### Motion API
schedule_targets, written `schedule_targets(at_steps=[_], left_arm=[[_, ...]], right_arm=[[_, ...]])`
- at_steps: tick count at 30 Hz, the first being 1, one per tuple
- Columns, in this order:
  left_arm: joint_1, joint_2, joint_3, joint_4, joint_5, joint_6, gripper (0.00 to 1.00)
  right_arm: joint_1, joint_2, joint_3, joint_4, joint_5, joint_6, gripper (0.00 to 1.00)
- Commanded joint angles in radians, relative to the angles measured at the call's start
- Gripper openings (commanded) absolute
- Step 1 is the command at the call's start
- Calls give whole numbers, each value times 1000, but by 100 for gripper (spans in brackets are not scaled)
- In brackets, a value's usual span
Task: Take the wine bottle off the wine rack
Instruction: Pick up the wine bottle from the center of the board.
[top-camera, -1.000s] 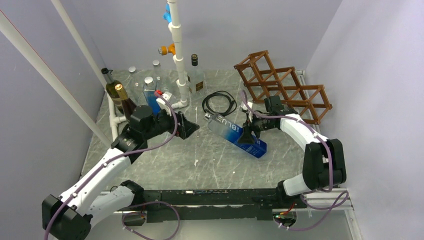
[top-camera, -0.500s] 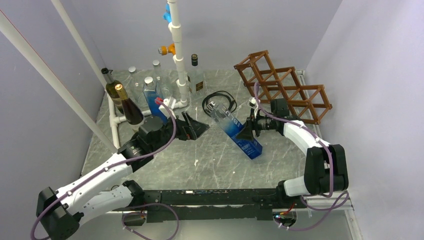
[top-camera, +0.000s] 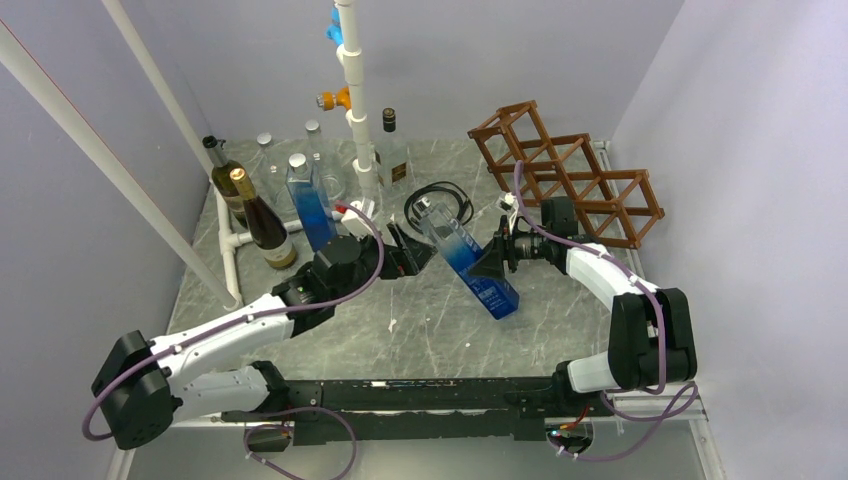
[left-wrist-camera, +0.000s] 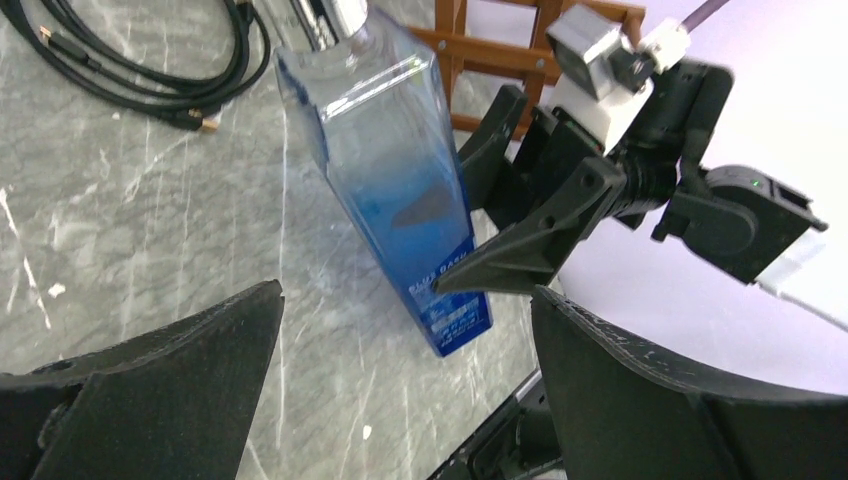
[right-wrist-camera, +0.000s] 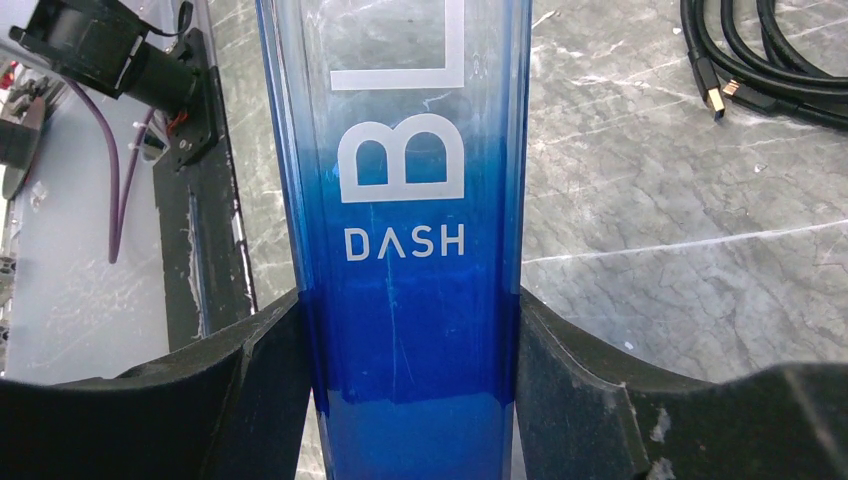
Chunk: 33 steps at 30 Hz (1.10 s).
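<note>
The wine bottle (top-camera: 462, 258) is a square, clear-to-blue bottle lettered "DASH" (right-wrist-camera: 405, 200). It hangs tilted over the table, neck toward the back, clear of the wine rack. My right gripper (top-camera: 492, 264) is shut on its blue lower half, one finger on each side (right-wrist-camera: 408, 298). The reddish-brown wine rack (top-camera: 565, 175) stands at the back right with no bottle showing in its cells. My left gripper (top-camera: 420, 250) is open just left of the bottle, not touching it. In the left wrist view the bottle (left-wrist-camera: 390, 190) lies beyond the spread jaws (left-wrist-camera: 405, 295).
Several bottles (top-camera: 255, 215) stand at the back left, among them a blue square one (top-camera: 310, 205). A white pipe post (top-camera: 358, 110) rises at the back centre with a clear bottle (top-camera: 392, 150) beside it. A coiled black cable (top-camera: 438, 205) lies behind the held bottle.
The left arm has swung right, bringing its open gripper up beside the bottle. The right gripper has turned the bottle steeper, its neck now pointing further back.
</note>
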Motion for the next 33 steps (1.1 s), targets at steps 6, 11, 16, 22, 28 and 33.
schedule_targets(at_steps=[6,11,16,22,28,33], left_arm=[[-17,96,0,251,-83,-57,99],[-31,181,56,243,-112,-122,99],[-51,252,103,232,-151,-192,99],[-77,324,130,279,-185,-210,100],[-89,391,211,170,-231,-273,99],[-90,420,248,135,-249,-276,96]], right_arm=[[-4,-21,8,122,-149,66,0],[-4,-22,8,123,-153,66,0],[-4,-24,6,128,-157,66,0],[-4,-32,6,131,-158,68,0],[-4,-46,4,126,-158,57,0],[-4,-55,3,114,-155,38,0]])
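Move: Below and to the right of the open left hand, the blue wine bottle held by the right hand has its middle about 10 cm right, 2 cm ahead and 8 cm down; that middle is roughly 2 cm ahead, 3 cm left and 4 cm above the right hand. From the left hand, the cable coil lies some 19 cm ahead, 4 cm right and 20 cm down; the standing blue bottle is about 12 cm ahead, 22 cm left and 7 cm lower. Reaching about 7 cm right and 5 cm forward, the left hand brings its wide-open fingers around the upper body of the tilted bottle, rising a touch before sinking about 3 cm overall. Its wrist turns roughly 10 degrees counter-clockwise and tips down a little. The right hand keeps its grip on the lower body and holds nearly still. ##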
